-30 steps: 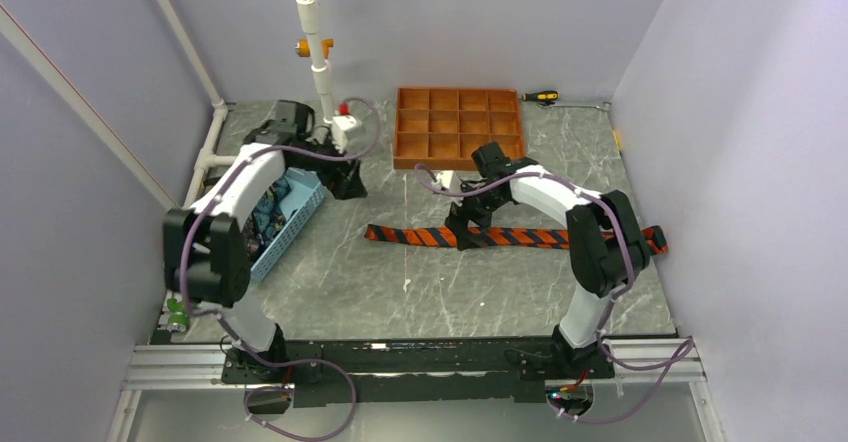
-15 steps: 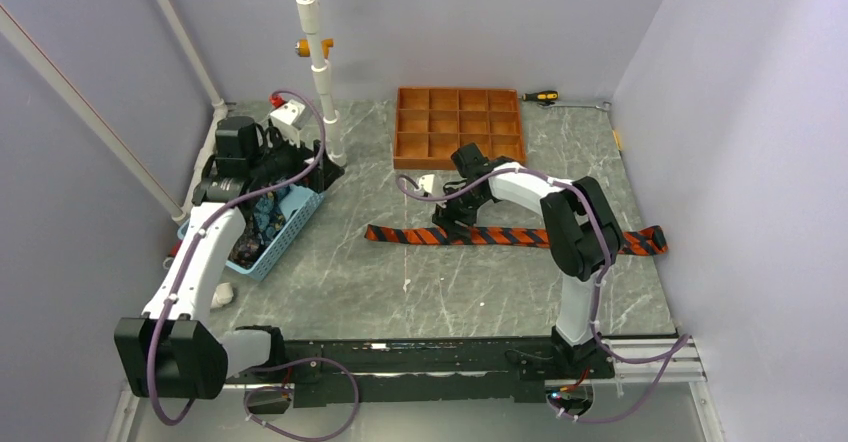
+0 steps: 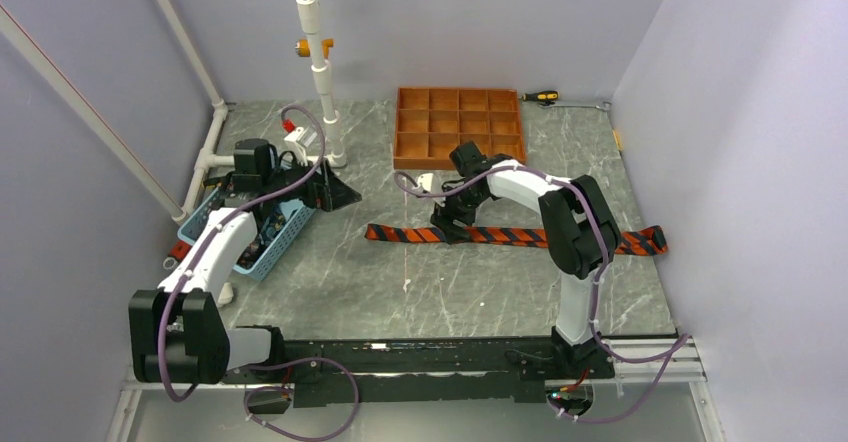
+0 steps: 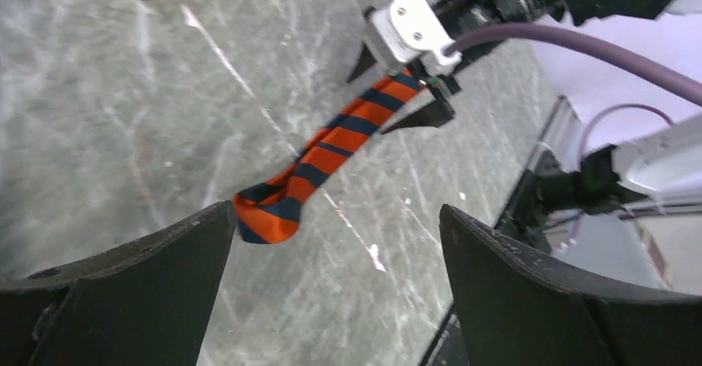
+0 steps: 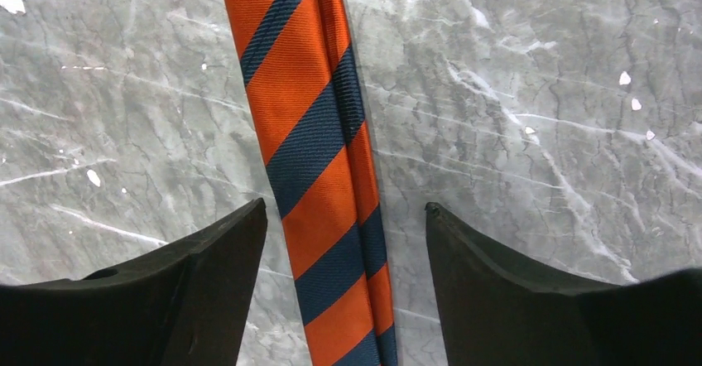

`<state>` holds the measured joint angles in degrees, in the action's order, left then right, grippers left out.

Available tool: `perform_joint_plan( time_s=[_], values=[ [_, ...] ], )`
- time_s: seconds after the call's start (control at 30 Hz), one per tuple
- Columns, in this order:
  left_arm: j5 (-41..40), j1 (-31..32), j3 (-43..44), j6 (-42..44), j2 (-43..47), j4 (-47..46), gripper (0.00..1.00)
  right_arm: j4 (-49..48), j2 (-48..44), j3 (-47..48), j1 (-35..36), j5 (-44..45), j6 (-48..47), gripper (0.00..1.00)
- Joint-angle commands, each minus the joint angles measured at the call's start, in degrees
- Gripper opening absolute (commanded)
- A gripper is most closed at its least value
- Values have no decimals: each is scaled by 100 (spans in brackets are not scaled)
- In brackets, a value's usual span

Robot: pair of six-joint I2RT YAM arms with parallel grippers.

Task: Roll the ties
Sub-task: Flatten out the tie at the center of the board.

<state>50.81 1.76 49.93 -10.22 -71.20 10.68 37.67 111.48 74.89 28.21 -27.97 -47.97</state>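
Note:
An orange and dark striped tie (image 3: 505, 236) lies flat across the table, its length running left to right. My right gripper (image 3: 455, 224) is open and straddles the tie near its left part; in the right wrist view the tie (image 5: 319, 175) runs between the two spread fingers (image 5: 211, 283) without being pinched. My left gripper (image 3: 335, 194) is open and empty, left of the tie. The left wrist view shows the tie's folded left end (image 4: 273, 213) and the right gripper beyond it.
An orange-brown gridded tray (image 3: 458, 127) stands at the back. A blue basket (image 3: 268, 227) with dark fabric inside sits at the left under my left arm. A white pole (image 3: 318, 62) rises at the back left. A screwdriver (image 3: 540, 96) lies just right of the tray.
My left arm has risen a little and turned, its gripper now pointing toward the tie's left end. My right gripper has shifted left along the tie and stays open.

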Motion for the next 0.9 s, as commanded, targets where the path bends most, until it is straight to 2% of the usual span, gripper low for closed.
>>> perform_joint_plan(
  time_s=[0.0, 0.27, 0.33, 0.47, 0.67, 0.77, 0.87],
  values=[
    [927, 185, -256, -934, -206, -803, 99, 257, -151, 249, -133, -260, 464, 76],
    [1294, 1097, -663, -1758, -844, -1745, 99, 658, -683, 1035, -848, -867, 1435, 96],
    [1399, 1281, -782, -2236, -1065, -2445, 99, 582, -935, 986, -986, -895, 1642, 100],
    [1428, 1525, -983, -2805, -1508, -3407, 99, 405, -1430, 1003, -1140, -543, 1826, 100],
    [1348, 1478, -885, -2697, -2252, -3538, 99, -783, -2459, 659, -1298, 249, 2762, 100],
    [1235, 1378, -698, -2631, -2677, -3515, 99, -1101, -2940, 300, -1506, -188, 2832, 100],
    [1129, 1287, -477, -2493, -3195, -3377, 99, -472, -2868, 525, -1502, -459, 2675, 100]
  ],
)
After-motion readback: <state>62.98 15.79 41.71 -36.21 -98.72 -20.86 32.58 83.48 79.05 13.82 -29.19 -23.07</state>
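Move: The left hand hovers about 19 cm above the board, with the tie's left end roughly 6 cm to its right and level with it fore and aft; the basket's middle is some 17 cm to its left and 3 cm farther out. The right hand is down at the board with its fingers astride the tie strip, which lies about 1 cm below. From it the left end is 15 cm to the left, the wooden tray's middle 23 cm straight ahead. The right hand, its fingers already parting on either side of the tie, opens them fully and rises clear by more than 20 cm, drifting some 6 cm forward and 6 cm right while the wrist swings clockwise. Meanwhile the left hand, wide open throughout, swings in over the tie's left end, first about 10 cm right and 5 cm back while easing down, then mostly downward for roughly 10 cm of descent in all, its wrist tipping down about 30 degrees as it closes on the strip without yet gripping it. ##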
